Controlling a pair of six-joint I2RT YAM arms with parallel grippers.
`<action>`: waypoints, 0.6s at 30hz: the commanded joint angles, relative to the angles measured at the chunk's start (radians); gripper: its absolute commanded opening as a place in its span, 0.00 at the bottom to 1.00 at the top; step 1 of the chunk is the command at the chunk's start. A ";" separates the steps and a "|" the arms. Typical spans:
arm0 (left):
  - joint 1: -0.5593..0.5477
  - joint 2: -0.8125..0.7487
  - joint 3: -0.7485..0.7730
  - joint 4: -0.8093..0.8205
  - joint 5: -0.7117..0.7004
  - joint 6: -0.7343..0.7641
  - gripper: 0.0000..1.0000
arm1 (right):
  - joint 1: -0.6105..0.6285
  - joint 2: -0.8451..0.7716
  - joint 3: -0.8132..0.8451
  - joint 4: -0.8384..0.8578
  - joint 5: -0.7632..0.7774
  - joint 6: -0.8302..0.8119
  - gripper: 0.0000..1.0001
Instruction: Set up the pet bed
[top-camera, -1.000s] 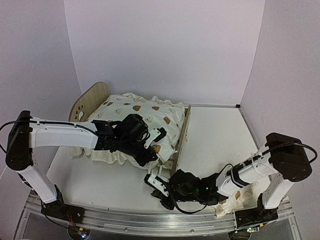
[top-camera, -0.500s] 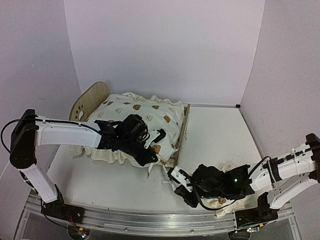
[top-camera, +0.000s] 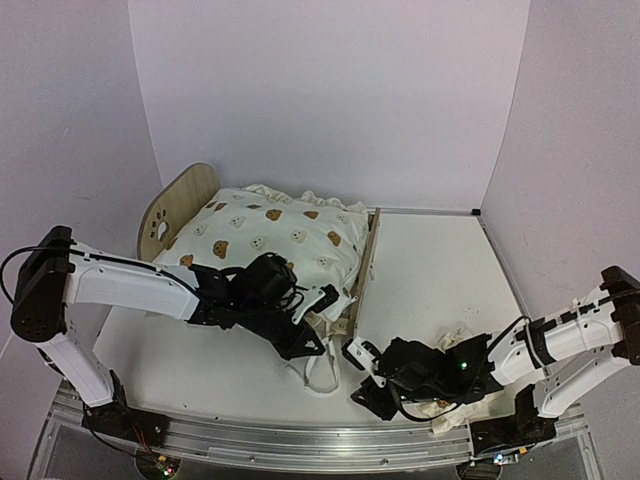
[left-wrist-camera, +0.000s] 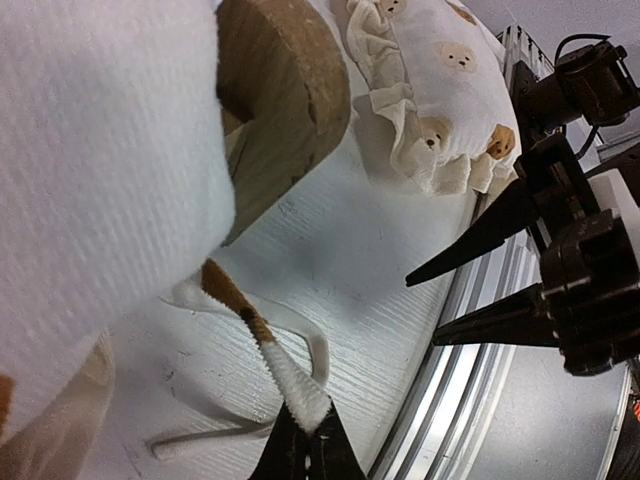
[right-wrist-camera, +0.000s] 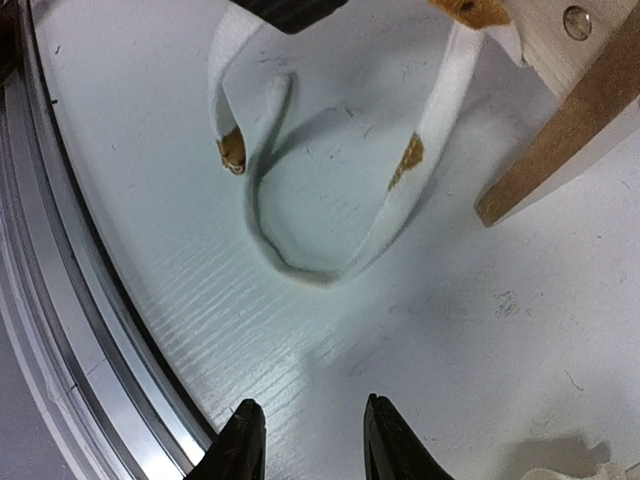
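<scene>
The pet bed stands at the back left, with its rounded headboard (top-camera: 172, 205) and low footboard (top-camera: 366, 262). A cream bear-print cushion (top-camera: 270, 232) lies on it. My left gripper (top-camera: 312, 345) is shut on one cushion tie (left-wrist-camera: 290, 385) and holds it just off the table by the bed's near corner leg (left-wrist-camera: 285, 110). The tie's loop (right-wrist-camera: 300, 245) lies on the table. My right gripper (right-wrist-camera: 310, 440) stands open over bare table just short of that loop, holding nothing; the top view has it (top-camera: 362, 374) to the right of the left one.
A small bear-print pillow (left-wrist-camera: 440, 90) lies on the table by the right arm (top-camera: 455, 405). The metal rail of the near table edge (right-wrist-camera: 60, 330) runs close beside both grippers. The footboard's wooden leg (right-wrist-camera: 560, 140) stands to the right of the tie loop.
My right gripper has opened and drawn back to the right, away from the tie. My left gripper has moved toward the near edge, pulling the tie out from the cushion.
</scene>
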 joint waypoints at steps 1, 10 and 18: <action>-0.003 -0.045 -0.039 0.084 -0.009 -0.060 0.00 | 0.003 -0.048 0.031 -0.070 0.051 0.099 0.36; -0.004 -0.062 -0.089 0.110 -0.037 -0.098 0.00 | 0.044 -0.041 -0.201 0.555 0.344 0.419 0.52; -0.006 -0.110 -0.119 0.128 -0.035 -0.114 0.00 | 0.106 0.259 -0.098 0.714 0.492 0.416 0.58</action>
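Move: The loose tie lies looped on the table, its middle roughly 10 cm to the right hand's left, 6 cm ahead and 3 cm below. The held tie, pinched by the left fingers, is about 9 cm left, 6 cm ahead and 7 cm above the right hand; the bed leg stands some 14 cm ahead and 5 cm left, about level, and the pillow 17 cm right and 9 cm ahead, 1 cm lower. From the left hand, the loose tie is almost straight below, about 10 cm down. The left fingers keep the held tie pinched, dipping about 2 cm and coming half back up while easing slightly left. The empty right hand opens wider and arcs some 3 cm forward towards the loose tie, up first and then down to end a little lower, turning about 25 degrees clockwise as its left side rises; it touches nothing at the end. ##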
